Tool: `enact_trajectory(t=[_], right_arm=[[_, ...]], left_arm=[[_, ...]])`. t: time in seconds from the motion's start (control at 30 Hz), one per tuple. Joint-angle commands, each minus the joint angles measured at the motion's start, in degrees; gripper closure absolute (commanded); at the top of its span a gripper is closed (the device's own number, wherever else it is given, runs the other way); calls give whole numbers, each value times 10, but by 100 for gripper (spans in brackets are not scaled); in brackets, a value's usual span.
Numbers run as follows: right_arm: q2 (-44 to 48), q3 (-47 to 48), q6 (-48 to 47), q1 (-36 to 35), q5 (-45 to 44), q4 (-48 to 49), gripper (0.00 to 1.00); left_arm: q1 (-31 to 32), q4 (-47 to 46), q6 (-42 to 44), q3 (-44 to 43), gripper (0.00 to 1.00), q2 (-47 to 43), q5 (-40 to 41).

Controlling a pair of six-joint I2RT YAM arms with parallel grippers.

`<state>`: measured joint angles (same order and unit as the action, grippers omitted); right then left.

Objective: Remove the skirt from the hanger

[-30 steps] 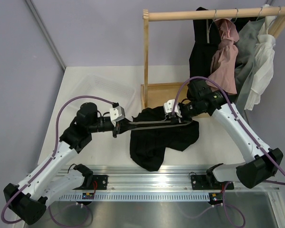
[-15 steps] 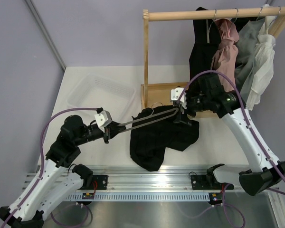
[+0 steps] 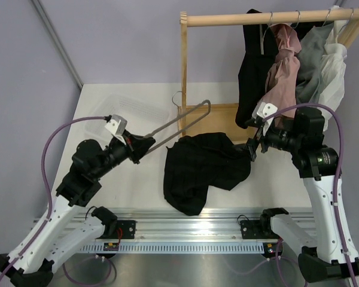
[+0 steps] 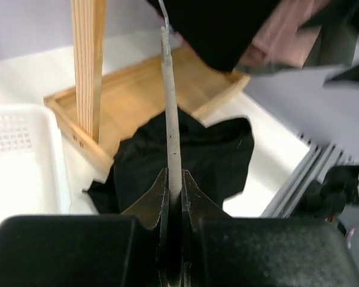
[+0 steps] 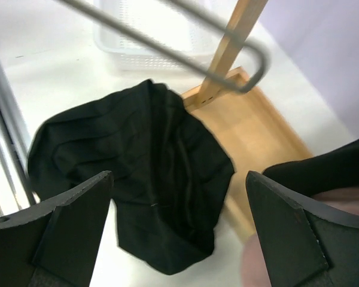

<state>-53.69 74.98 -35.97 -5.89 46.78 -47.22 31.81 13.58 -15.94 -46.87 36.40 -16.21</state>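
The black skirt [image 3: 206,170] lies crumpled on the white table, off the hanger; it also shows in the wrist views [image 4: 185,155] [image 5: 137,179]. The grey hanger [image 3: 173,125] is bare and held in the air, slanting up and right, with its hook [image 3: 178,98] near the rack post. My left gripper [image 3: 134,149] is shut on the hanger's lower left end [image 4: 170,119], jaws [image 4: 175,188] pressed on the bar. My right gripper [image 3: 255,143] hangs open and empty above the skirt's right edge, fingers wide apart [image 5: 178,179]. The hanger's far end [image 5: 227,82] crosses above.
A wooden rack stands at the back: rail [image 3: 269,18], post [image 3: 183,78], base tray [image 3: 218,116]. Black [image 3: 254,66], pink [image 3: 284,66], grey [image 3: 314,66] and white [image 3: 332,78] clothes hang on it. A clear basket [image 3: 128,110] sits back left. A metal rail [image 3: 185,227] runs along the near edge.
The left gripper drew the hanger left and up. The right gripper opened, let go and pulled back to the right. The skirt stayed crumpled on the table.
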Motion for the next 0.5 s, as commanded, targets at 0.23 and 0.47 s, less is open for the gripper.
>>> enact_trajectory(t=[0.23,0.47], right_arm=[[63,-144,80,4,16,94,1],[76,-193,84,4,23,117,0]], left_arm=[[179,-128,39,-196,100,188,260],[222,-183,129,-328,100,310,382]])
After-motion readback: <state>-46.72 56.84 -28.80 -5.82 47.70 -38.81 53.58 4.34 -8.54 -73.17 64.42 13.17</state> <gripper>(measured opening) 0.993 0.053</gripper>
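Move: The clear left stretch of the rack's rail, where the hanger I hold could go, is about 21 cm ahead of my left hand, 20 cm right and some 17 cm up. The rack's left post stands 20 cm ahead and 11 cm right; the white basket is 20 cm ahead, 12 cm left, on the table. From my right hand, the skirt lies 3 cm back, 8 cm left, roughly 33 cm down; the hanging black garment is 18 cm ahead, 5 cm right. Keeping the bare hanger pinched by one end, I swing my left hand up and to the right, about 10 cm each way, and some 5 cm forward, towards the rail; late on, my wrist tips up and turns slightly counter-clockwise. My empty right hand sinks about 7 cm towards the skirt, fast then easing off, fingers staying wide open and tipping a little further down. ##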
